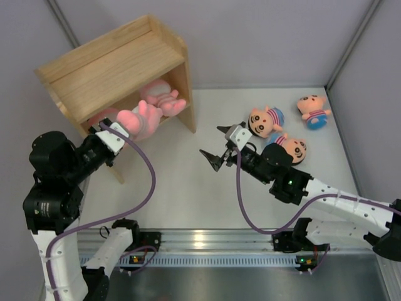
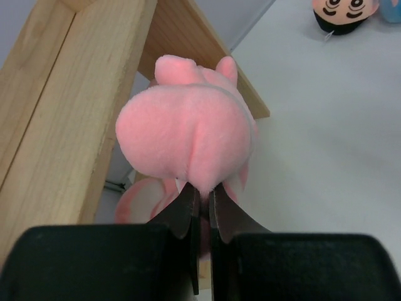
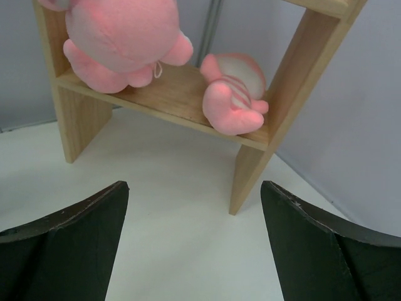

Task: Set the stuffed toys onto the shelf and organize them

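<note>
The wooden shelf [image 1: 113, 63] [image 2: 56, 138] [image 3: 172, 94] stands at the back left. My left gripper [image 1: 121, 130] [image 2: 203, 189] is shut on a pink stuffed toy [image 1: 141, 119] [image 2: 188, 135] [image 3: 119, 37], pinching its fabric and holding it at the front of the lower tier. A second pink striped toy [image 1: 163, 99] [image 3: 235, 94] lies on that tier's right end. Part of a third pink toy [image 1: 100, 118] [image 2: 135, 200] shows to the left of the held one. My right gripper [image 1: 212, 142] [image 3: 194, 185] hangs open and empty over the table, facing the shelf.
Three peach-headed dolls lie on the table at the right: one [image 1: 266, 120] [image 2: 341, 15] beside my right wrist, one [image 1: 312, 111] near the back corner, one [image 1: 290, 148] partly under the right arm. Grey walls close in the back and right.
</note>
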`<state>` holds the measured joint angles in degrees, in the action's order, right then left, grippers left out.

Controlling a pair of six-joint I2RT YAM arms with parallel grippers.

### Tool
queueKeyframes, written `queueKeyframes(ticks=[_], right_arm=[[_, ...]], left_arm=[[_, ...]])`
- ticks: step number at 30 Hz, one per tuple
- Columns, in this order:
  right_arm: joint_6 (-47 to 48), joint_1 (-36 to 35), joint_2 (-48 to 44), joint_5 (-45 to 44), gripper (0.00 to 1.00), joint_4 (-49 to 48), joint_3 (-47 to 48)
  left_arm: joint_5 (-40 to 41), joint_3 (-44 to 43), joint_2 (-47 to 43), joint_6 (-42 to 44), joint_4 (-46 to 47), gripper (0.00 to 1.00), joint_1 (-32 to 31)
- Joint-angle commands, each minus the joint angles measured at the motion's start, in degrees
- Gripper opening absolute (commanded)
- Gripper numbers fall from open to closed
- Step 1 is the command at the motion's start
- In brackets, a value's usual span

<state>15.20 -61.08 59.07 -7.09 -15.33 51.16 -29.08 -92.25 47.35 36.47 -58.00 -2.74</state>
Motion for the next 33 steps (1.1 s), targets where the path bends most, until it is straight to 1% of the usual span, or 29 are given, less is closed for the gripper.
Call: queueKeyframes(ticks=[1,4,5,6,9,12,15,18,21,24,28,33], right_arm=[[-1.9,-0.6,-1.5,-2.7,0.86,-0.4,-1.1],[-2.7,-0.5,-1.4,-2.7,0.86,-0.4,-1.1],[-2.8,-0.5,-1.4,-2.6,0.86,-0.2,-1.0],[-3.0,-0.5,-1.3,-2.4,0.86,-0.2,-1.0],[-3.6,-0.5,-1.1,-2.5,0.86,-0.4,-0.9],[-4.5,-0.5,-1.0,-2.3,0.86,-0.6,-0.9],[-4.8,-0.5,-0.9,-2.0,0.86,-0.1,-0.7],[-4.9,-0.5,-1.1,-2.0,0.86,0.1,-0.8],[-5.1,-0.5,-1.3,-2.0,0.86,0.0,-1.1],[-5.4,-0.5,-0.9,-2.0,0.86,0.1,-1.1],[-5.5,-0.5,-0.6,-1.7,0.86,0.3,-1.4],[-5.9,-0.6,-0.3,-1.6,0.86,0.1,-1.7]], left_arm=[[1.0,-0.1,-1.6,8.3,2.1,0.00,0.1],[2.4,2.4,-3.8,16.4,2.1,0.00,0.1],[3.2,2.6,-3.8,16.6,2.4,0.00,0.1],[5.8,2.7,-3.2,16.3,2.9,0.00,0.2],[8.1,3.4,-2.4,16.7,3.5,0.00,0.1],[9.0,5.8,-2.6,17.2,6.5,0.00,0.1],[7.5,6.5,-2.4,18.5,7.6,0.00,0.1],[7.6,6.6,-0.8,17.7,9.6,0.00,0.1],[9.2,8.1,0.0,16.1,14.6,0.00,0.1],[8.3,8.8,0.4,14.4,17.4,0.00,0.1],[6.8,8.3,1.7,12.7,17.4,0.00,0.1],[13.6,10.0,3.7,13.8,19.1,0.00,0.1]])
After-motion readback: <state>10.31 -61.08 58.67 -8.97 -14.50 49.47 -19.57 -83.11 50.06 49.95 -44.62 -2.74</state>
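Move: The left gripper still holds the third pink toy in front of the shelf. The gap between the two pink toys already in the lower compartment is about 11 cm ahead of it, 6 cm to its right and 8 cm below. The left shelf toy sits some 6 cm ahead, 2 cm left, 10 cm below; the right one 16 cm ahead, 14 cm right, 8 cm below. From the right gripper the gap is roughly 15 cm ahead, 26 cm left and about level. Keep the left gripper shut on the pink toy. Shift it about 3 cm to the left while rolling the wrist some 15 degrees so its left side rises and the fingertips lift a little, then drive it forward about 7 cm, slightly lower, bringing the toy over the left shelf toy towards the lower compartment's opening. ##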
